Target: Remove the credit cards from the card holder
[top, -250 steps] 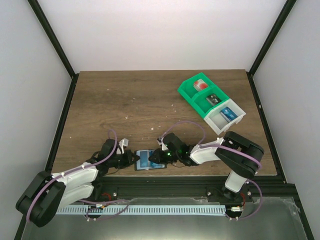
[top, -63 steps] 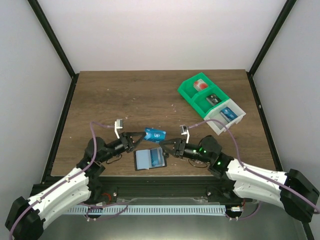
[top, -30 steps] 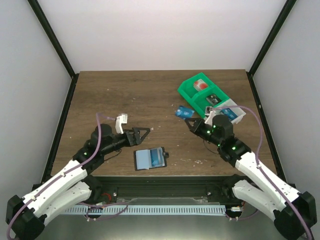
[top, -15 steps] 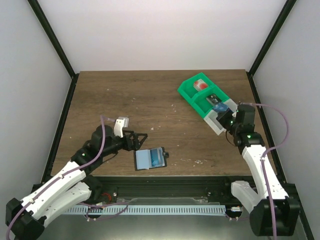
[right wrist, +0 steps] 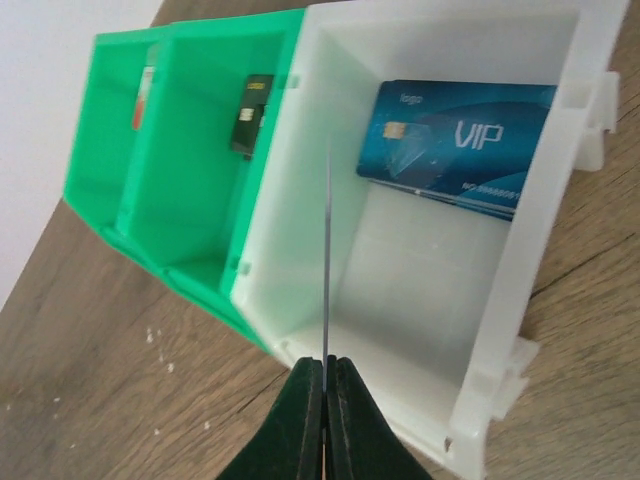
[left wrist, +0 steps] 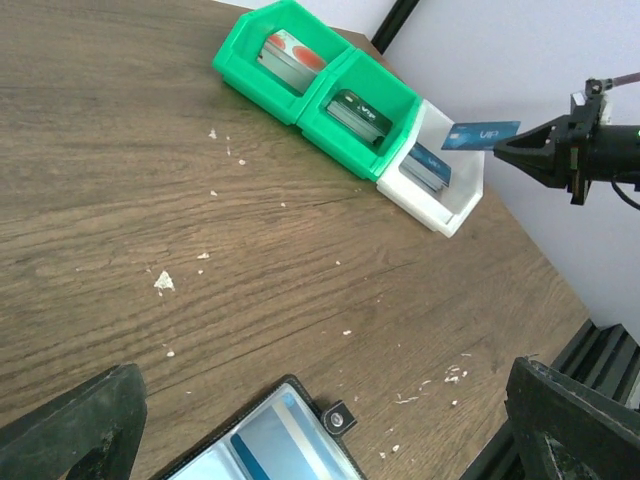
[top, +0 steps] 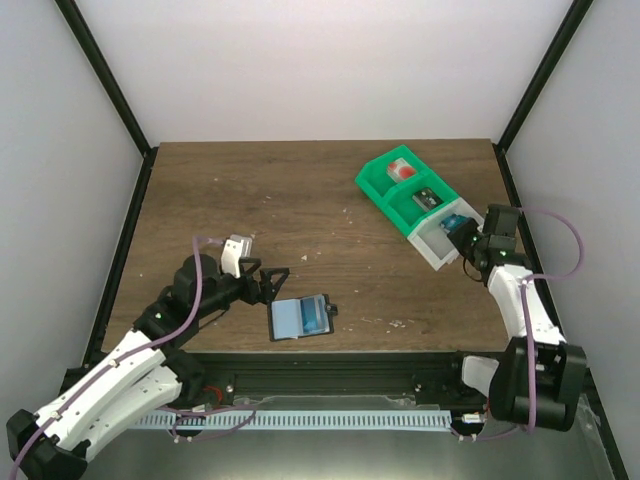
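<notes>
The card holder point(top: 300, 318) lies open and flat near the table's front edge, a blue card showing under its clear pocket point(left wrist: 268, 446). My left gripper point(top: 275, 283) hovers just left of it and above it, open and holding nothing point(left wrist: 322, 380). My right gripper point(top: 468, 240) is shut on a blue credit card point(top: 455, 222), held edge-on point(right wrist: 327, 260) over the white compartment point(right wrist: 290, 200) of the bin. Other blue credit cards point(right wrist: 460, 145) lie stacked inside that compartment. In the left wrist view the held card point(left wrist: 482, 135) hangs level above the white compartment.
The green-and-white bin point(top: 372, 186) stands at the back right; its two green compartments point(left wrist: 300, 110) hold a red-marked card and a dark card. Small white crumbs dot the wooden table point(top: 260, 190). Black frame posts run along both table sides.
My right arm has swung the blue card from mid-table to above the bin's white compartment. The left gripper opened and rose away from the card holder.
</notes>
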Robot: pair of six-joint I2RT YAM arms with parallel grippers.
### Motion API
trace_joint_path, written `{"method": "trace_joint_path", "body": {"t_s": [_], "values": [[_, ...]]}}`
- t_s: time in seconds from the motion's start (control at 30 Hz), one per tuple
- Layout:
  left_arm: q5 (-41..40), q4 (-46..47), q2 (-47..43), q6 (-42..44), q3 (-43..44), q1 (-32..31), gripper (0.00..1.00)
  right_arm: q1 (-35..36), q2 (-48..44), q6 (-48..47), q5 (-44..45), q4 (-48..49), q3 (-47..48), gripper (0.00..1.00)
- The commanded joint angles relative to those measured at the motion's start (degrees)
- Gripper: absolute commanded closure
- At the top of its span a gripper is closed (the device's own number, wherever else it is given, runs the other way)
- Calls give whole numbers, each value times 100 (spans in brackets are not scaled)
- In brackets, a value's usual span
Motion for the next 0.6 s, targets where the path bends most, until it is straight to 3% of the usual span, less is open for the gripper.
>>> {"method": "trace_joint_path", "body": {"t_s": [0.0,0.23,0.57], "values": [[-85,49,-3,158,-25,21,0,-246,404,-229,-279,462,180,99],[7,-46,226,211,79,23,0,-340,1074,-322,-558,1288,185,100],[95,37,26,196,-2,21,0,-444,1630,-492,-424,1484,356,99]]}}
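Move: The right hand grips the blue card from the holder; the white box it is bound for lies about 6 cm ahead, 3 cm to the right and 8 cm below. The blue VIP stack inside sits about 8 cm ahead, 4 cm right and just as far down. The green tray with the black cards is some 13 cm ahead and 3 cm left, also about 8 cm lower. From the idle left hand, the white box is roughly 20 cm ahead, 37 cm right, 15 cm below. Lower the right gripper about 5 cm towards the white box while reaching some 4 cm forward, starting mostly downward, then forward and down together. Keep the fingers shut on the upright blue card so its free end leads in beside the VIP stack, and hardly turn the wrist. ##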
